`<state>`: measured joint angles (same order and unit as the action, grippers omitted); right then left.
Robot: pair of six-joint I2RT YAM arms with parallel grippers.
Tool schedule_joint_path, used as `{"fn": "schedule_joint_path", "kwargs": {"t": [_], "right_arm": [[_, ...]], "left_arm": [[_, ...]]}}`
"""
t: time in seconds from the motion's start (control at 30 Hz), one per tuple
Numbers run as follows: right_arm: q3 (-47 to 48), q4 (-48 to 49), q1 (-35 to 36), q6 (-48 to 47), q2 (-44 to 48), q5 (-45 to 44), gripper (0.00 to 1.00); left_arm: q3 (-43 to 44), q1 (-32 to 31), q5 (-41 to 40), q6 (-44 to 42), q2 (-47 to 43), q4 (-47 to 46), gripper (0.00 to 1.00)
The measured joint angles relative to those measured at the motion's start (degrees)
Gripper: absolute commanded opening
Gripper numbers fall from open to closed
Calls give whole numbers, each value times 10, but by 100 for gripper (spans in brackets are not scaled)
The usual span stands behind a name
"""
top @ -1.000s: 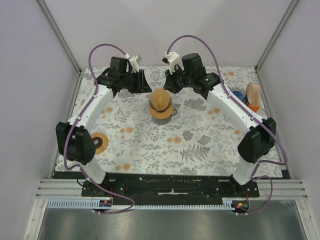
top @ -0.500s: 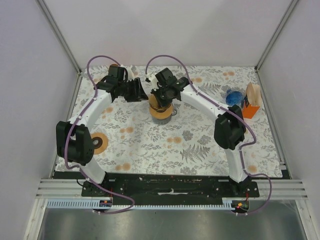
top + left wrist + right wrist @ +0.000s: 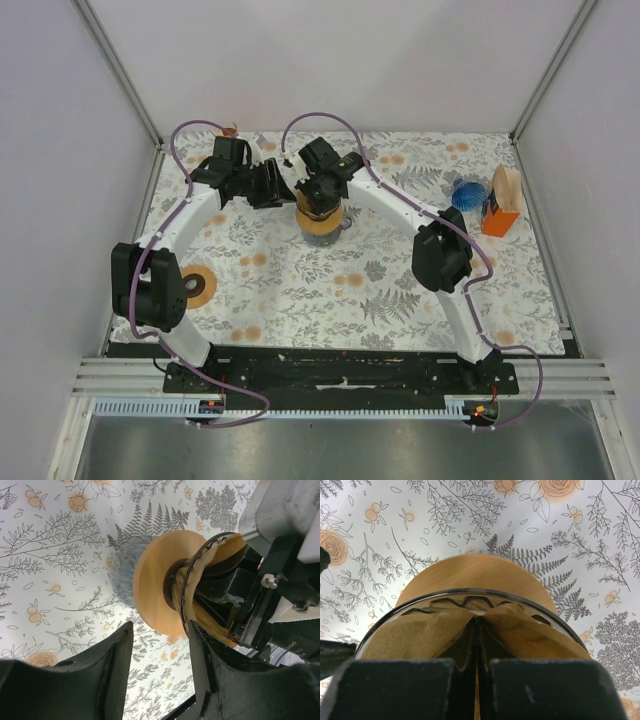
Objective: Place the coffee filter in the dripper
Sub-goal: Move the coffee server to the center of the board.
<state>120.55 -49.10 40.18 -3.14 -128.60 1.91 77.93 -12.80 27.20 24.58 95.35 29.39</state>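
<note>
The glass dripper (image 3: 323, 226) on its round wooden base (image 3: 475, 575) stands at the table's back middle. The brown paper coffee filter (image 3: 415, 635) sits inside the glass rim (image 3: 470, 594). My right gripper (image 3: 477, 626) is shut, and its tips are pushed down into the filter, which creases around them. From above, the right gripper (image 3: 318, 192) covers most of the filter. My left gripper (image 3: 272, 186) stands open just left of the dripper and holds nothing. In the left wrist view, the left gripper (image 3: 160, 672) faces the dripper's wooden base (image 3: 155, 592) side-on and is apart from it.
A blue object (image 3: 465, 193) and an orange box (image 3: 503, 208) stand at the back right. A flat wooden ring with a dark centre (image 3: 200, 286) lies at the left, near the left arm's elbow. Walls close in on three sides.
The right arm came down from behind the dripper to above it. Its jaws shut and pressed the domed filter down inside. The left gripper opened wider and stayed beside the dripper.
</note>
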Motion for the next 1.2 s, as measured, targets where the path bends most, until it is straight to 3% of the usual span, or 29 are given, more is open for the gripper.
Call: {"fn": "schedule_joint_path", "kwargs": {"t": [0.33,0.77,0.97,1.1,1.2], "right_arm": [[33,-35,-19,-12,-21,-39,0],[26,-37,-221,-38,-16,-83,0],[34,-42,-270,-51,-18,-85,0],[50,-46,-272,-65,-23,-82,27],[55,-48,-268,-75,-24,-76,33]], "left_arm": [[12,2,4,3,-1,-3,56],[22,2,4,3,-1,-3,56],[23,2,4,3,-1,-3,56],[24,2,4,3,-1,-3,56],[24,2,4,3,-1,-3,56]]}}
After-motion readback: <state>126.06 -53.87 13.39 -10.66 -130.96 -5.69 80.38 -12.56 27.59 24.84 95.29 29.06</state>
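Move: The right gripper's shut fingers are already down inside the filter-lined dripper, its middle about level with them, with the coffee server straight below, about 9 cm down. The blue cup stands some 45 cm to the right and 11 cm farther out; the orange filter box is roughly 54 cm right and 6 cm ahead. From the left gripper, the server lies about 8 cm right, 1 cm ahead and 15 cm below. Keep the right fingers shut inside the dripper and sweep level to the right, about 25 cm, and forward about 12 cm, pushing the server with dripper and filter along the table towards the blue cup while the hand turns some 25 degrees clockwise. Then stop and start opening the fingers inside the filter, to about a quarter. ##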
